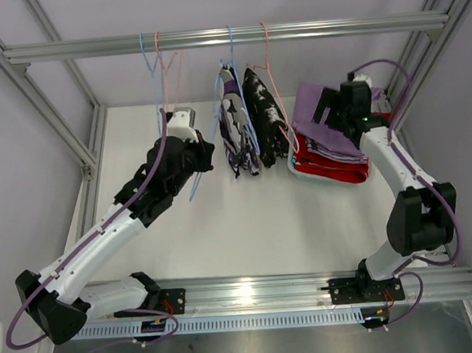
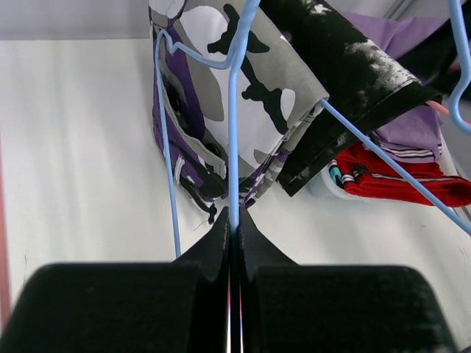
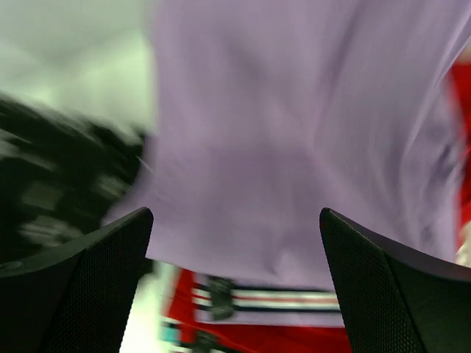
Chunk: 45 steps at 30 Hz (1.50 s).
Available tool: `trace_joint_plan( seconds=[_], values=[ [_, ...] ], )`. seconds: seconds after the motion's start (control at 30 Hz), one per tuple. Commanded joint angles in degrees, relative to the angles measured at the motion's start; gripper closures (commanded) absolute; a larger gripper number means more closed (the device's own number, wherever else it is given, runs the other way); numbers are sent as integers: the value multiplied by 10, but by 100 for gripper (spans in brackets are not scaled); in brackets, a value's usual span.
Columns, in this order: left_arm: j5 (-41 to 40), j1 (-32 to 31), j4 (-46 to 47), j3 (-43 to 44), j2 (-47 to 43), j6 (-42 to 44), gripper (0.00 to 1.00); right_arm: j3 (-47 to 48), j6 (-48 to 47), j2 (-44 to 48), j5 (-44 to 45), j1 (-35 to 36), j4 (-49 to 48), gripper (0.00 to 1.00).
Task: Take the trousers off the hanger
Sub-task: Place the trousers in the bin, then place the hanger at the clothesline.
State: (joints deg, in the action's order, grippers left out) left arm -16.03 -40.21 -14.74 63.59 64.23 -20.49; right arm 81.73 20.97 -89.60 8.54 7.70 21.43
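Observation:
The purple-white-black print trousers [image 1: 237, 127] [image 2: 246, 88] hang on a blue hanger [image 1: 231, 50] from the top rail. Beside them, the black white-blotched trousers [image 1: 266, 117] [image 2: 346, 70] hang on a pink hanger [image 1: 266, 43]. My left gripper [image 1: 204, 157] [image 2: 233, 219] is shut on the blue hanger's wire [image 2: 233, 147], just left of the print trousers. Lilac trousers [image 1: 320, 121] [image 3: 294, 132] lie on red ones [image 1: 333, 167] [image 3: 309, 340] at the right, with a teal edge [image 2: 335, 173] under them. My right gripper [image 1: 338, 107] [image 3: 235, 220] is open over the lilac cloth, holding nothing.
Two empty hangers, blue [image 1: 146, 57] and pink [image 1: 162, 64], hang on the rail [image 1: 87, 47] at the left. Aluminium frame posts [image 1: 55, 117] stand on both sides. The white table [image 1: 248, 224] lies below the hanging clothes.

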Motion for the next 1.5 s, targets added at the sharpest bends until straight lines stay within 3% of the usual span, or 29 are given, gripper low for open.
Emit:
trace_joint_plan(
  seconds=[0.0,0.2,0.43,0.63,0.9,1.13,1.3,1.47],
  values=[
    [5,4,22,22,-22,3,100,-101,18,-42,-30,8,-5,1],
    [0,4,22,21,-24,2,99,-209,34,-46,-36,22,-55,1],
    [-1,4,21,21,-32,4,100,-148,24,-8,-25,24,21,1],
    [-11,4,23,26,-45,23,100,-114,28,97,-29,27,51,1],
    [-62,4,49,19,-83,90,100,-290,27,265,-72,46,-35,1],
    [-88,4,46,50,-68,125,99,-365,19,362,-78,46,-58,1],
    [-94,12,11,135,-32,142,100,-410,12,370,-131,46,-111,1],
    [-79,33,-36,204,16,106,100,-409,0,313,-162,43,-129,1]
  ],
)
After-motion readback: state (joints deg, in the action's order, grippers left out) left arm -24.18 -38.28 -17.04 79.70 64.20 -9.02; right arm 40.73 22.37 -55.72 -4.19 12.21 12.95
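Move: The purple trousers lie folded over the bin below the right hand, their middle about 16 cm down, 3 cm farther out and 4 cm to its right. The black-and-white trousers hang about 15 cm to that hand's left, roughly level with it. The left hand holds the empty blue hanger; the rail for it is roughly 12 cm ahead and 30 cm above. The grey camo trousers hang about 8 cm ahead and 8 cm right of the left hand, a little lower. Down towards the purple trousers goes the open right hand, about 15 cm and slightly back, tipping down; it pauses low, climbs about 13 cm, levels out and draws back past the bin's near edge, sinking a little again. The left hand keeps its pinch on the blue hanger, lifting it about 12 cm towards the rail and some 5 cm left, away from the grey camo trousers, tilting up 15 degrees. ##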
